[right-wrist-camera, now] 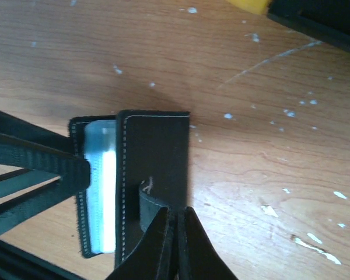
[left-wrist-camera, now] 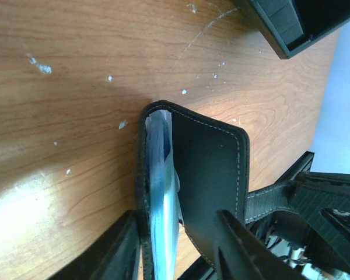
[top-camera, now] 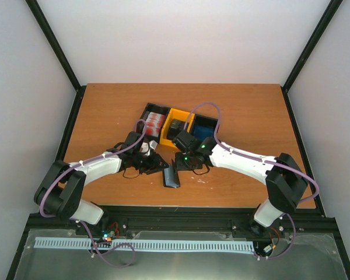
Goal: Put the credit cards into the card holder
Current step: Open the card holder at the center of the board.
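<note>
The black card holder (top-camera: 171,175) lies half open at mid-table between both arms. In the left wrist view a light-blue pocket insert (left-wrist-camera: 160,192) sits edge-on between the card holder's (left-wrist-camera: 207,169) two covers. My left gripper (left-wrist-camera: 176,216) straddles it and the left cover, one finger on each side. My right gripper (right-wrist-camera: 176,211) is shut on the edge of the top flap (right-wrist-camera: 154,151), beside the clasp tab. Light-blue pockets (right-wrist-camera: 102,192) show under that flap. Cards lie in the bins: red-and-white ones (top-camera: 154,121) and blue ones (top-camera: 204,129).
Three joined bins stand behind the grippers: black (top-camera: 147,111), yellow (top-camera: 176,114) and black (top-camera: 207,118). A bin corner (left-wrist-camera: 286,23) shows at the top right of the left wrist view. Black frame posts edge the table.
</note>
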Controlling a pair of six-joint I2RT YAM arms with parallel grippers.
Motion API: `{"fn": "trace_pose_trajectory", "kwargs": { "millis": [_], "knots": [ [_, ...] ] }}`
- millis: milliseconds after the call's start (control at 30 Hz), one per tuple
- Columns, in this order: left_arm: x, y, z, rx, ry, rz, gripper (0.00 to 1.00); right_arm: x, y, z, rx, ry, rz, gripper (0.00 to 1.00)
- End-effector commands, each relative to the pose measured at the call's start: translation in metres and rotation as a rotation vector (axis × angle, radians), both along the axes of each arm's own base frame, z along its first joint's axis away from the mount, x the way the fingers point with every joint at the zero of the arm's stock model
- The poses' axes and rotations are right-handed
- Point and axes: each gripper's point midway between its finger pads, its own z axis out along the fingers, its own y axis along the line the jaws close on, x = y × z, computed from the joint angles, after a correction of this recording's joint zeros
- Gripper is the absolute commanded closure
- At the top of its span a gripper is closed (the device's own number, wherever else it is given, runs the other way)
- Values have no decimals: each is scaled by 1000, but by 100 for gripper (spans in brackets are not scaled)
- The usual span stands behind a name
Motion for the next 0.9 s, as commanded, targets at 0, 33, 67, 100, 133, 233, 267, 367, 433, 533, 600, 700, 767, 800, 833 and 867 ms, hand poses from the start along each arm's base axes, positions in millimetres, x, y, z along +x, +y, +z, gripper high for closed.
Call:
{"fn": "trace_pose_trajectory", "kwargs": {
  "millis": [0,33,67,100,133,233,267,367,433,533,600,700,767,800,833,867],
  "knots": [
    [3,-3,1,-13,-16,-18,67,6,-20,-8,-114,-37,-32,97],
    [2,-3,0,-13,-13,-20,70,7,-23,-9,-131,-42,-37,97],
    [3,-3,0,-14,-12,-20,72,8,-26,-10,-147,-49,-43,97],
    [2,-3,0,-13,-11,-21,73,9,-30,-10,-168,-56,-50,97],
    [2,-3,0,-13,-12,-22,73,10,-34,-12,-190,-60,-56,97],
    [3,-4,-2,-11,-8,-26,77,12,-46,-16,-252,-74,-72,97],
    [3,-4,-3,-11,-6,-27,78,13,-51,-18,-279,-81,-79,97],
    [3,-5,-5,-11,4,-30,83,14,-69,-25,-380,-91,-98,91],
    [2,-5,-5,-14,6,-34,86,17,-77,-25,-440,-97,-108,79],
    [1,-7,-3,-25,16,-40,92,22,-68,-10,-405,-126,-98,63],
    [2,-9,1,-33,19,-42,96,25,-53,10,-300,-153,-79,59],
    [3,-10,6,-36,24,-43,99,26,-35,38,-169,-188,-61,57],
    [4,-11,9,-40,19,-44,100,24,-28,44,-120,-186,-40,57],
    [5,-11,10,-41,19,-42,99,22,-24,42,-104,-179,-17,56],
    [5,-11,9,-41,22,-41,99,18,-18,38,-84,-161,10,55],
    [5,-11,8,-41,24,-42,99,15,-12,34,-65,-141,39,54]
  ]
}}
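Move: The card holder's middle is about 3 cm left of the right hand, 1 cm back and 4 cm down; its right cover stands up, with the strap already in that hand's shut fingers. Bare board for the cover lies some 6 cm to the right hand's right, 5 cm below. From the same hand the yellow tray is about 17 cm ahead, the blue-card tray 14 cm ahead and 10 cm right. For the left hand, whose half-open fingers straddle the left cover's edge, the holder's middle lies 3 cm right, 1 cm back and slightly lower. Rightward and down goes the right hand, drawing the strap and right cover over by about 7 cm while its fingers swing some 20 degrees to point straight down; then they part to nearly half open, let go, and the hand rises about 6 cm, drifting back left. Meanwhile the left hand sinks about 1 cm and shuts its fingers, pinching the left cover's edge, then eases up slightly. ##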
